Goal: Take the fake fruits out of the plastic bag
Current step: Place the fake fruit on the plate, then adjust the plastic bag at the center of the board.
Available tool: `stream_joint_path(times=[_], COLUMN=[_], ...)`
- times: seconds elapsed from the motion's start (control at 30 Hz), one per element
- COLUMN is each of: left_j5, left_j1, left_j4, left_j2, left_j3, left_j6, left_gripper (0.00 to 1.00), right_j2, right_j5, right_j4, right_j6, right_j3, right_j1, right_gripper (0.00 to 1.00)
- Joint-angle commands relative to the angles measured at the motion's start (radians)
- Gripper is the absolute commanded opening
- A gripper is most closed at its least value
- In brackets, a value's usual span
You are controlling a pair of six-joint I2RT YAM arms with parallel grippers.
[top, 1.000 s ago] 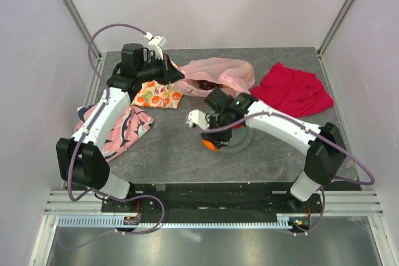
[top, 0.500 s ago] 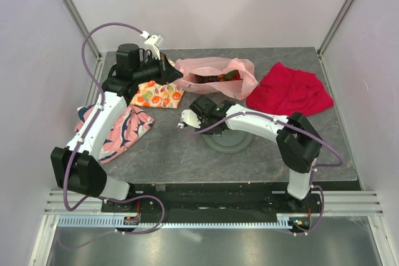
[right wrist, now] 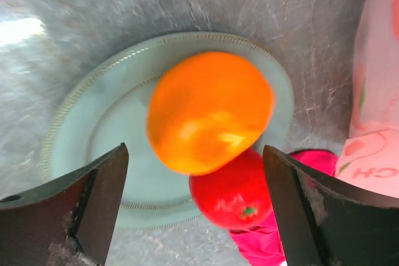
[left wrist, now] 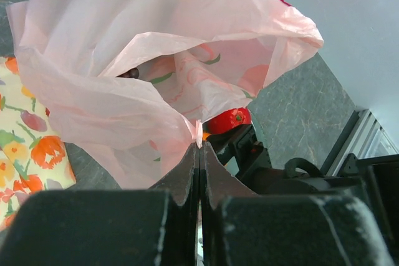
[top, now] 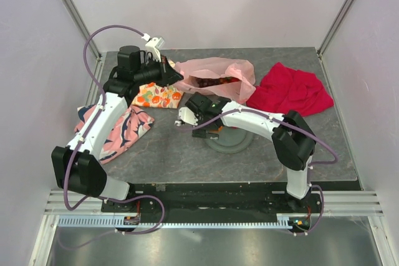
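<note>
The pale-pink plastic bag (top: 215,70) lies at the back centre with its mouth open. My left gripper (top: 173,76) is shut on the bag's rim (left wrist: 198,139) and holds it up. A dark grape (left wrist: 129,73) and some red pieces (top: 215,81) show inside. My right gripper (top: 206,129) is open over the pale green plate (top: 234,144). In the right wrist view an orange (right wrist: 209,113), slightly blurred, is between the open fingers (right wrist: 103,191) without touching them, over the plate (right wrist: 81,147). A red fruit (right wrist: 240,194) lies at the plate's rim and also shows in the left wrist view (left wrist: 229,118).
A solid red cloth (top: 290,88) lies at the back right. A fruit-printed cloth (top: 159,95) lies under the left gripper. A pink-and-navy cloth (top: 115,129) lies at the left edge. The bag's side (right wrist: 374,91) is close to the plate.
My right gripper moved from the plate's front-left edge, where the orange was at its jaws, back toward the bag. Its jaws are open now with the orange free. The bag mouth has widened.
</note>
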Motion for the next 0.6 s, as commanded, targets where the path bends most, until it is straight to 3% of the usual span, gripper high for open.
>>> stream_joint_path(times=[0.0,0.2,0.3,0.37,0.43,0.57], left_j5=[0.040,0.057,0.075,0.084,0.100,0.132], left_j1=[0.003,0.003,0.003,0.003,0.003,0.003], left_j4=[0.059,0.067,0.067,0.066,0.058,0.000], left_j2=[-0.010,0.010,0.018,0.023,0.026,0.026], left_j3=[0.001,0.026,0.032,0.032,0.031,0.049], left_j6=[0.000,-0.026,-0.041,-0.055,-0.057,0.021], left_gripper=[0.02,0.02,0.02,0.02,0.02,0.02], right_j2=[-0.076,-0.207,-0.244,-0.250,-0.223,-0.146], right_j5=[-0.127,-0.334,-0.395,-0.418,-0.432,-0.463], right_j4=[-0.167,-0.308,-0.302,-0.278,-0.238,-0.163], right_j6=[0.053,0.053,0.056,0.056,0.061,0.053], right_j3=[0.188,0.466,0.503,0.461,0.399,0.329], right_j1=[0.006,-0.047,-0.134,-0.222,-0.300,-0.371], right_gripper=[0.96,0.93,0.80,0.59,0.47,0.40])
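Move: The fruit in the plastic bag's mouth, the right hand's next goal, lies about 16 cm ahead of that hand, 1 cm to its right and slightly lower. The released orange sits just under its open fingers, 1 cm ahead; the tomato is about 7 cm right and 2 cm ahead, the plate's middle 4 cm right and 2 cm back, 5 cm down. From the left hand, that fruit lies about 10 cm ahead, 11 cm right and 24 cm below. With the orange already let go, the right hand lifts fast off the plate, rising some 25 cm while first swaying about 4 cm left, then swings back right past its starting line by 5 cm and forward by as much, to end high on the near side of the plastic bag's mouth and just starting to sink. Its wrist tips about 35 degrees so the fingers slant down to the left, and they draw in from wide open to a bit under half, while the left hand keeps its pinch on the bag's edge almost in place. ##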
